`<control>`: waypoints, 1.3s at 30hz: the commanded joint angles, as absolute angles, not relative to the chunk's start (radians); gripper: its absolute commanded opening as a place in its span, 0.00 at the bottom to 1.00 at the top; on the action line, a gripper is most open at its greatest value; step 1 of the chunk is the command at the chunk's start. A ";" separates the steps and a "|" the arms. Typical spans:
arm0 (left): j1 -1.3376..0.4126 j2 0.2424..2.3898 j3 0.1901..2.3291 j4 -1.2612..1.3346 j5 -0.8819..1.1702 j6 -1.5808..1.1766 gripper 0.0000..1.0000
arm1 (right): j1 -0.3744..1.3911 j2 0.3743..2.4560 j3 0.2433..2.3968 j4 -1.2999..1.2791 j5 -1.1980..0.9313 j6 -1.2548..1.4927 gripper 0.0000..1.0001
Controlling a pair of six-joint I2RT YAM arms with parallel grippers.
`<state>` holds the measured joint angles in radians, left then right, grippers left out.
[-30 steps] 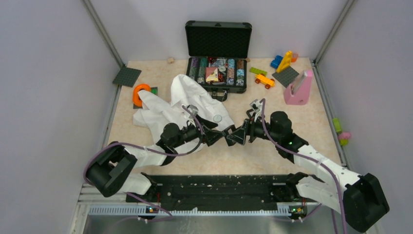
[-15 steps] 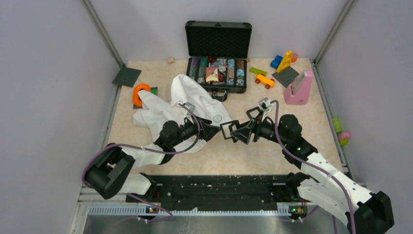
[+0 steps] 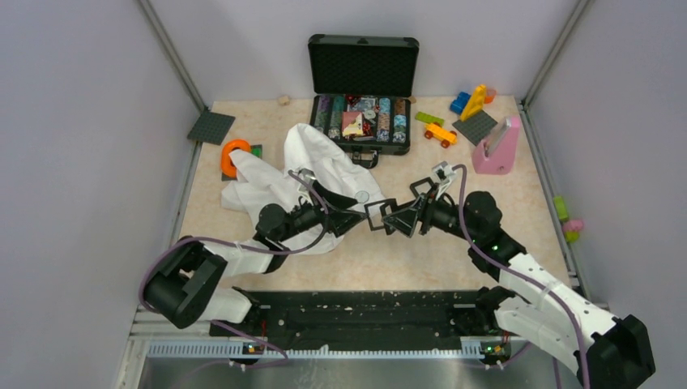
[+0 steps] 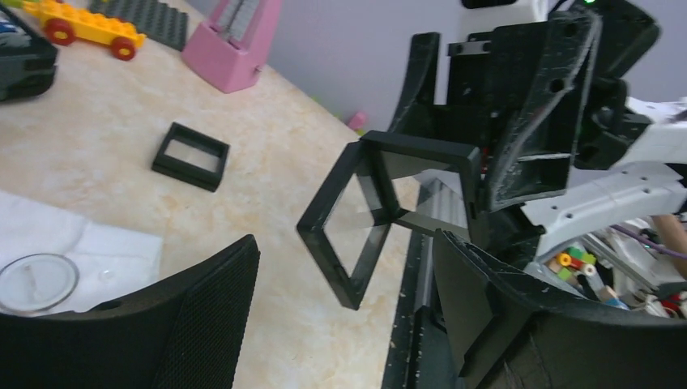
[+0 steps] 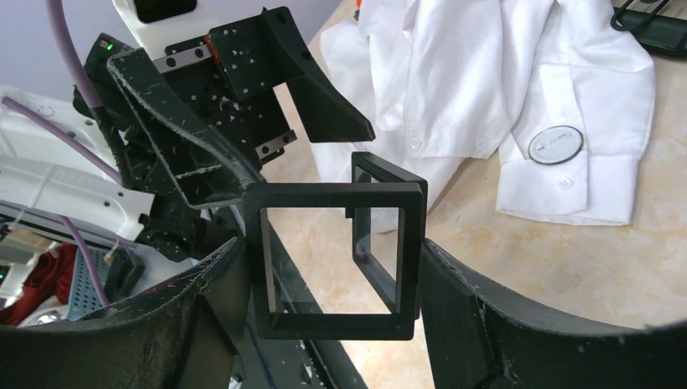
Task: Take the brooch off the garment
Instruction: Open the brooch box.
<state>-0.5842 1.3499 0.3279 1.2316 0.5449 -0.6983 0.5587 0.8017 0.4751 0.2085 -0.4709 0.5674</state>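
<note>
The white garment (image 3: 275, 182) lies crumpled left of the table's middle; a clear round disc (image 3: 362, 196) rests on its cuff (image 5: 567, 186). A tiny tan roundish thing (image 3: 283, 100) on the table at the back, apart from the shirt, may be the brooch; it is too small to tell. My right gripper (image 3: 389, 219) is shut on a black square frame (image 5: 332, 194) that hangs opened in the air. My left gripper (image 3: 354, 217) faces it, open, with the frame (image 4: 324, 251) just ahead of its fingers and not touched.
Another black frame (image 4: 190, 156) lies flat on the table behind the grippers. An open black case (image 3: 362, 121) of small items stands at the back. A pink block (image 3: 497, 147), toy bricks (image 3: 474, 101), a yellow car (image 3: 440, 134) and an orange ring (image 3: 235, 154) sit around.
My right gripper has lifted with the frame. My left gripper has risen a little, still beside the frame.
</note>
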 commanded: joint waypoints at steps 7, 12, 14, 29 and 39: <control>-0.583 1.433 0.360 1.437 0.678 -0.809 0.75 | 0.569 0.839 0.442 0.432 -0.552 0.675 0.43; -0.577 1.420 0.358 1.425 0.675 -0.800 0.61 | 0.568 0.836 0.440 0.443 -0.557 0.681 0.43; -0.577 1.418 0.358 1.425 0.676 -0.799 0.53 | 0.568 0.838 0.439 0.442 -0.562 0.682 0.43; -0.571 1.428 0.363 1.420 0.679 -0.790 0.18 | 0.568 0.840 0.446 0.352 -0.516 0.639 0.82; -0.573 1.351 0.380 1.158 0.558 -0.672 0.17 | 0.570 0.821 0.533 0.112 -0.342 0.513 0.96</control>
<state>-0.5766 1.4059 0.3389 1.2701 0.6323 -0.7544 0.5602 0.8448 0.4599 0.1802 -0.4232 0.5800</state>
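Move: The brooch box, half open and still held by its right side in the right gripper, lies about 5 cm to the right of the open left gripper, roughly level with it, and some 3 cm to the left of the right hand point. The round brooch on the white garment's cuff lies about 15 cm ahead of the left hand and 14 cm below. The small black frame on the table stands some 11 cm right of the brooch and 2 cm farther out. Ease the left gripper back about 2 cm and slightly right to the brooch box, while the right, keeping its hold, brings the box about 1 cm left and up. Close the left fingers on the box's near rim and hold nearly still; then open the right fingers wide and draw that hand some 4 cm away, mostly down, also right and forward. ##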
